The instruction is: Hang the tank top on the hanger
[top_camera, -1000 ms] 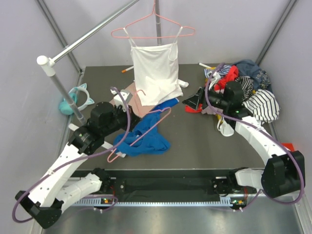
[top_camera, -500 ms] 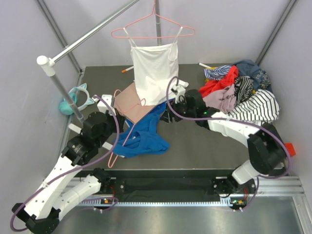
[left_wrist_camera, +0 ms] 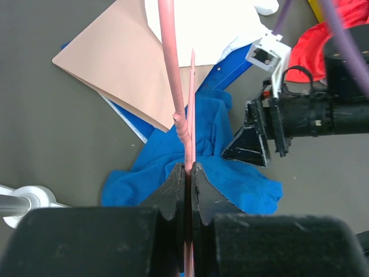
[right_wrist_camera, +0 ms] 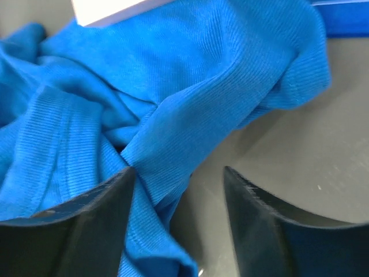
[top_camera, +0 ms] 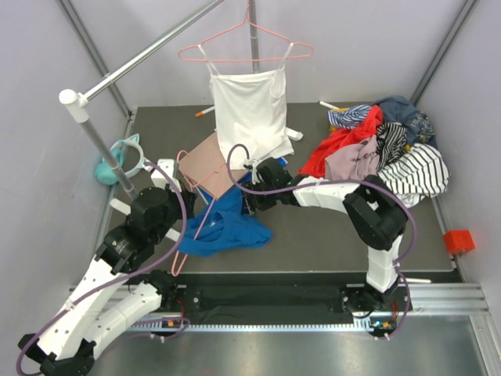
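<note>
The royal-blue tank top (top_camera: 231, 227) lies crumpled on the dark table in front of the left arm. My left gripper (top_camera: 190, 200) is shut on the wire of the thin pink hanger (top_camera: 188, 244), which slants over the top's left side. In the left wrist view the fingers (left_wrist_camera: 189, 173) pinch the hanger (left_wrist_camera: 172, 57) above the blue fabric (left_wrist_camera: 230, 184). My right gripper (top_camera: 249, 205) is at the top's upper right edge. It is open, and a fold of the blue fabric (right_wrist_camera: 173, 104) lies against its left finger (right_wrist_camera: 104, 213).
A white camisole (top_camera: 249, 117) hangs on a second pink hanger from the rail at the back. A tan sheet (top_camera: 207, 160) lies beside the blue top. A clothes pile (top_camera: 383, 149) fills the back right. A teal object (top_camera: 117, 160) sits by the rail post (top_camera: 94, 129).
The right arm has swung left, from the clothes pile to the edge of the blue top. The left arm, still holding the hanger, has drawn back a little toward the left.
</note>
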Motion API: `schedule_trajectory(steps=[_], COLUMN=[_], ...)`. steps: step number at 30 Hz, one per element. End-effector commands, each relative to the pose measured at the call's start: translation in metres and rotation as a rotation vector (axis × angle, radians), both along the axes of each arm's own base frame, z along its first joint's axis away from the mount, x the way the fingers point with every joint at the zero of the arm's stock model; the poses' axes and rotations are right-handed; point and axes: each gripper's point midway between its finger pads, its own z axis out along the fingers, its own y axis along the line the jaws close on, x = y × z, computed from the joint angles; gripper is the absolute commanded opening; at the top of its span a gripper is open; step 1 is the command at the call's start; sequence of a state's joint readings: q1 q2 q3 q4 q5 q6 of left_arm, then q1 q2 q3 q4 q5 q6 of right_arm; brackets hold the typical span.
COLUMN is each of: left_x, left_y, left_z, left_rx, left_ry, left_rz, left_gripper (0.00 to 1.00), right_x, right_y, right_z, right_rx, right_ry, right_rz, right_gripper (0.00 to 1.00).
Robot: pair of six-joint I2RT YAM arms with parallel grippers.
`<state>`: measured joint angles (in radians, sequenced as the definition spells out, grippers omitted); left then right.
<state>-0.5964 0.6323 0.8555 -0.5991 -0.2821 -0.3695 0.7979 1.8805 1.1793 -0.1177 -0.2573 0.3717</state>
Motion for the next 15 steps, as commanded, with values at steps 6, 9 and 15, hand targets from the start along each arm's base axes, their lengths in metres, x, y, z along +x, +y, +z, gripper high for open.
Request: schedule_trajectory(steps=[6,9,15], left_x=[0.010,0.019,0.040], left_y=[-0.009,-0.024,-0.058], left_z=[0.012,0.022,0.043], left_rx=[-0.036,-0.038,-0.056], left_ry=[-0.066,-0.107,-0.156], left_rz=[-0.016,-0.077,-0.186], left_gripper=[0.00,0.00,0.00], right_x=[0.016,0.033,0.052], right_y=[0.029,-0.006,-0.121], right_z=[0.032,0.052,0.100], right_rx=[0.160,0.166,0.021], right_ry=[-0.070,-0.109,-0.250], right_rz=[0.065,-0.030,-0.262], right_gripper=[0.00,0.00,0.00])
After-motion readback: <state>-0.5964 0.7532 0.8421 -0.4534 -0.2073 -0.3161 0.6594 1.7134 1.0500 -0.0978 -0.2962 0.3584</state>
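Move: The right hand, fingers about two-thirds open, is right over the blue tank top's right edge, which lies roughly 1 cm to its left and 2 cm below. The tank top's bulk lies some 5 cm back and 6 cm left of the hand. The held pink hanger's middle is about 11 cm left, 4 cm back and 15 cm higher, and the cardboard about 10 cm ahead and 9 cm left. From the left hand, that edge is some 5 cm ahead, 12 cm right and 20 cm below. The right hand sinks about a centimetre onto the blue tank top while its fingers close fully and pinch the right edge, then, keeping that pinch, it draws the cloth some 6 cm to the right, away from the hanger hand, rising about 4 cm and easing a little forward. The left hand keeps its shut grip on the pink hanger, almost still at first, then follows to the right and forward by about 4 cm in all. ##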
